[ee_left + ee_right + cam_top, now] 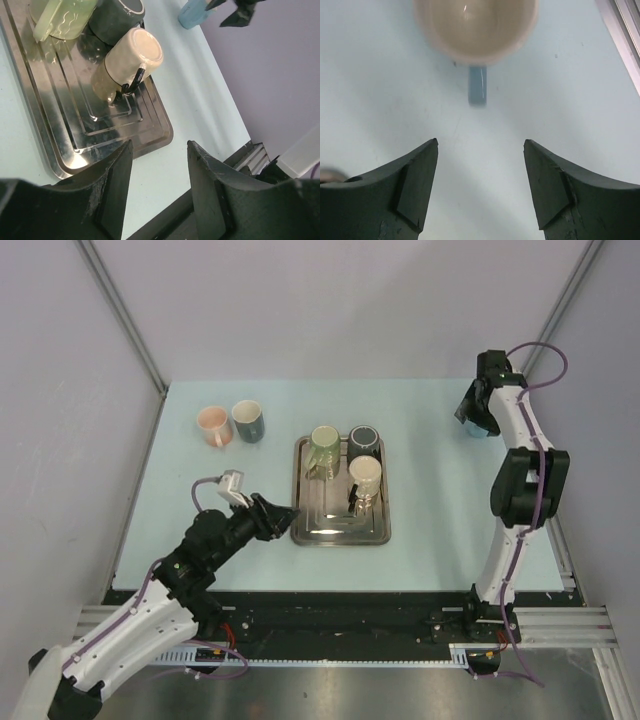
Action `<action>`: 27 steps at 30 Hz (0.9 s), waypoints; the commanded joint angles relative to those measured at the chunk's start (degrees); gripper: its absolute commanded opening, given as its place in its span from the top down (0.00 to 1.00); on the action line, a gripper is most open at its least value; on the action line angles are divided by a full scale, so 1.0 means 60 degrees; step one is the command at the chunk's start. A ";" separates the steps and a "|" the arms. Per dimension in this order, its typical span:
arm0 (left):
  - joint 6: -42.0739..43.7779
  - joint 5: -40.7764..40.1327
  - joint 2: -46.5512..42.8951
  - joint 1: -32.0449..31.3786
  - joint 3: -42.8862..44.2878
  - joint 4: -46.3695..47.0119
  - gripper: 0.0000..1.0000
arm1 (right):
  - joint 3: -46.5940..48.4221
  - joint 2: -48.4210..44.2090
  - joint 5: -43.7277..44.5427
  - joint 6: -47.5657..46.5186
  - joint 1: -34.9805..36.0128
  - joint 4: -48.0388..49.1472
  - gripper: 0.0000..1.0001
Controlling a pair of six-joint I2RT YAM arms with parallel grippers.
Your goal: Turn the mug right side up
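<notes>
A light blue mug (476, 30) with a cream inside stands upright, mouth up, at the table's back right (479, 433). Its handle (477, 85) points at my right gripper (480, 145), which hangs open just in front of it with nothing between its fingers. In the left wrist view the same mug (195, 12) sits to the left of the right gripper's dark fingers (240, 12). My left gripper (160, 145) is open and empty, well above the table by the tray's near left corner (275, 518).
A steel tray (340, 530) holds a green mug (323, 445), a dark mug (364, 438) and a cream mug (132, 62) standing bottom up with a black handle. A pink mug (211, 425) and a dark teal mug (248, 421) stand at the back left.
</notes>
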 commanded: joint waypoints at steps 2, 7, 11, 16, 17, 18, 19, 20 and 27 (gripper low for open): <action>0.0144 -0.0174 -0.0121 0.0076 0.0253 -0.0486 0.47 | -0.2121 -0.4054 0.0227 0.0174 0.1063 0.0862 0.25; -0.0031 -0.0950 0.0098 0.0091 0.0736 -0.1336 0.20 | -0.5373 -0.7006 0.1646 -0.0295 0.4090 0.2313 0.25; 0.0740 -0.0646 0.0785 0.0179 0.1072 -0.1204 0.00 | -0.6752 -0.8020 0.3183 -0.0034 0.6188 0.2565 0.24; 0.1330 -0.0278 0.2859 0.0179 0.2024 -0.1395 0.01 | -0.7851 -0.9086 0.3203 0.1008 0.7014 0.2389 0.22; 0.1475 -0.0249 0.3230 0.0150 0.2214 -0.1468 0.00 | -0.8172 -0.9293 0.2970 0.1037 0.7131 0.2461 0.22; 0.1506 -0.0248 0.3669 0.0121 0.2549 -0.1483 0.00 | -0.8306 -0.9484 0.2895 0.1081 0.7205 0.2520 0.22; 0.1564 -0.0306 0.4021 0.0019 0.2698 -0.1411 0.00 | -0.8423 -0.9877 0.2764 0.1096 0.7264 0.2593 0.22; 0.1608 -0.0466 0.4692 -0.0055 0.3033 -0.1366 0.00 | -0.8700 -1.0055 0.2487 0.1096 0.7293 0.2638 0.22; 0.2545 -0.0015 0.7583 -0.0201 0.5117 -0.1840 0.00 | -0.9727 -1.1462 0.1796 0.1052 0.7586 0.2697 0.24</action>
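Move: The cream mug lies in the tray about 15 cm ahead of the left hand, 15 cm to its right and 15 cm below. The green mug is some 22 cm ahead of that hand and 5 cm right; the dark mug stands roughly 9 cm straight beyond the cream one. From the right hand the cream mug is about 33 cm left, 15 cm back and 8 cm lower, while the upright blue mug stands just 6 cm ahead, 3 cm right and 8 cm below. Touching nothing, the empty left hand heads for the cream mug: it spreads its fingers fully while sinking slightly, then reaches about 7 cm forward, 5 cm right and down 6 cm over the tray, rolling its left side up. The right hand, already clear of the blue mug, sweeps back and left about 30 cm with its fingers still open, arching up before sinking partway beside the tray, turning counter-clockwise and levelling. ##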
